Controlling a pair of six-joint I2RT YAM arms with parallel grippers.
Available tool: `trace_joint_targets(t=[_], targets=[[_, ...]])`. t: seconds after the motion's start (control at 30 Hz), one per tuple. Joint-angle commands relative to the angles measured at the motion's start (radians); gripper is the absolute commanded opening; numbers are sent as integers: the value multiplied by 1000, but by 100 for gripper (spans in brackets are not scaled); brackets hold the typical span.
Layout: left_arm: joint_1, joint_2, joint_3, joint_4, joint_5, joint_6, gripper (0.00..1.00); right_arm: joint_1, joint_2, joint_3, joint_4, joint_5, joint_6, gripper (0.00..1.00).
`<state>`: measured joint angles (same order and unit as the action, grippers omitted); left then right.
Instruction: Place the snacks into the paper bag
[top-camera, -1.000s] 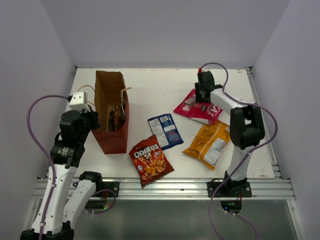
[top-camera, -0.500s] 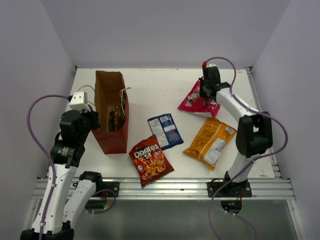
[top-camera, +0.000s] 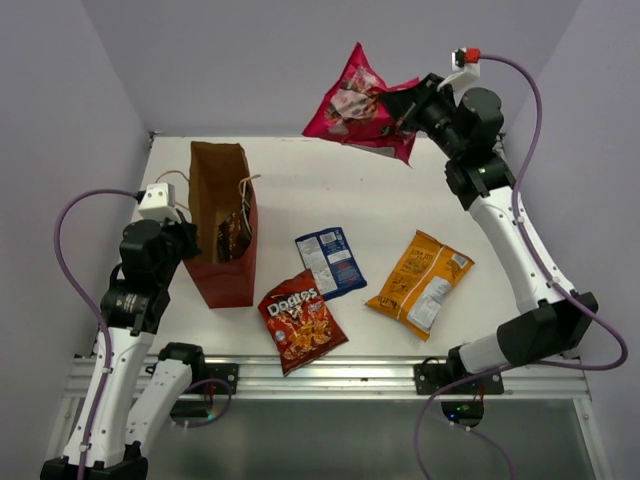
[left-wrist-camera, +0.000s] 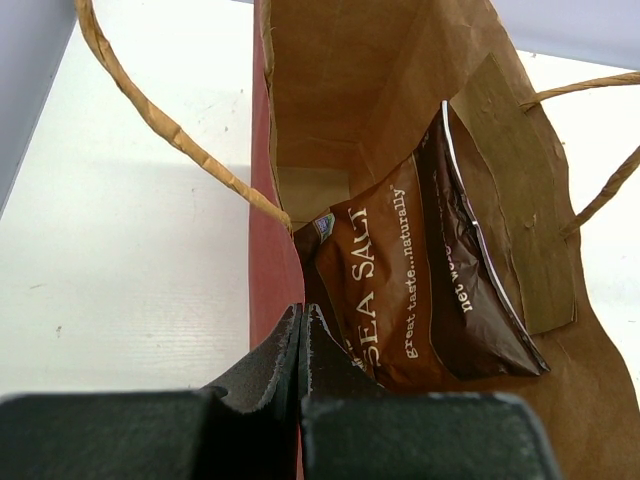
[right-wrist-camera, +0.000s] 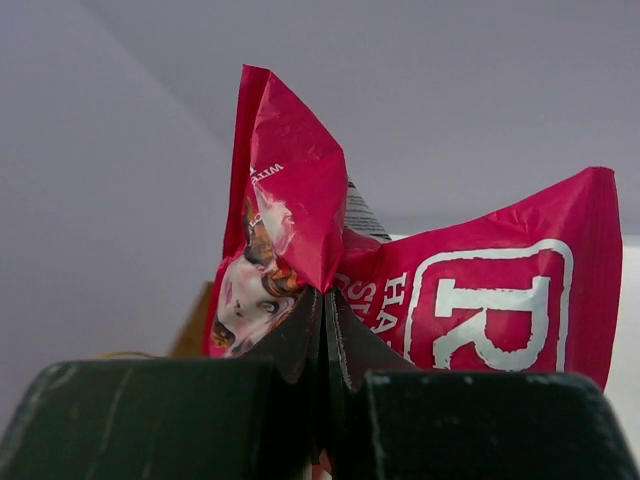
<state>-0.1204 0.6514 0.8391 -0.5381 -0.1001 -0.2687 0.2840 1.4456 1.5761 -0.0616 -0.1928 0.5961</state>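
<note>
The paper bag (top-camera: 225, 282) stands open at the left of the table, with a dark brown snack (top-camera: 233, 236) inside it. My left gripper (top-camera: 188, 240) is shut on the bag's left wall near the rim (left-wrist-camera: 272, 150), and the brown packet (left-wrist-camera: 420, 290) lies just right of the jaws. High above the back of the table my right gripper (top-camera: 408, 105) is shut on a pink-magenta snack (top-camera: 355, 105), which hangs out to its left. On the table lie the blue-and-white packet (top-camera: 331, 261), the Doritos packet (top-camera: 302, 320) and the orange-yellow packet (top-camera: 420, 283).
The bag's twisted string handles (left-wrist-camera: 170, 130) stick out on both sides of its mouth. White walls close the table in at the left, back and right. A metal rail (top-camera: 330, 378) runs along the near edge by the arm bases.
My right gripper closed on the pink packet on the table at the back right, then lifted it high and swung it left. The left arm and the bag stayed put.
</note>
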Motion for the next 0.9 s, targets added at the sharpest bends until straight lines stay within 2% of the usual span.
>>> trace_joint_targets(t=[0.0,0.07,0.2,0.4,0.63,0.77,0.87], targets=[[-4,4,-5,18,-7,16,0,27,82,45,320,-223,310,0],[-4,2,-5,18,-9,16,0,56,143,74,383,-250,364,0],[-4,-2,-6,18,-9,14,0,202,245,214,456,-270,407,0],[-4,-7,-6,17,-10,16,0,345,381,401,450,-269,386,0],[-4,-7,-8,20,-7,16,0,389,538,574,500,-315,473,0],[-4,-9,-6,20,-9,17,0,408,598,562,545,-339,525,0],[-4,-7,-6,20,-10,17,0,417,651,530,640,-346,596,0]])
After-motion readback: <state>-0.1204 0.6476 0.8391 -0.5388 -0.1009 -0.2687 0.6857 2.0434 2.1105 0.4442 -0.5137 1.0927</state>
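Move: The right hand already holds the pink snack packet up high. The paper bag's mouth lies about 30 cm to its left, 10 cm back and 18 cm below, with the brown snack bag already inside: about 28 cm left, 13 back, 26 below. The blue pouch on the table is 9 cm left and 8 back, the Doritos 17 left and 25 back, both some 38 below. From the left hand the mouth is about 8 cm ahead, 7 right and level. Still pinching the pink packet, the right hand sweeps it about 27 cm left towards the paper bag's mouth, staying well above the rim. It draws back and rises roughly 6 cm each, mostly in the later part, while the wrist turns some 50 degrees counter-clockwise and its left side rolls up. The left hand stays put, shut on the bag's left rim. ##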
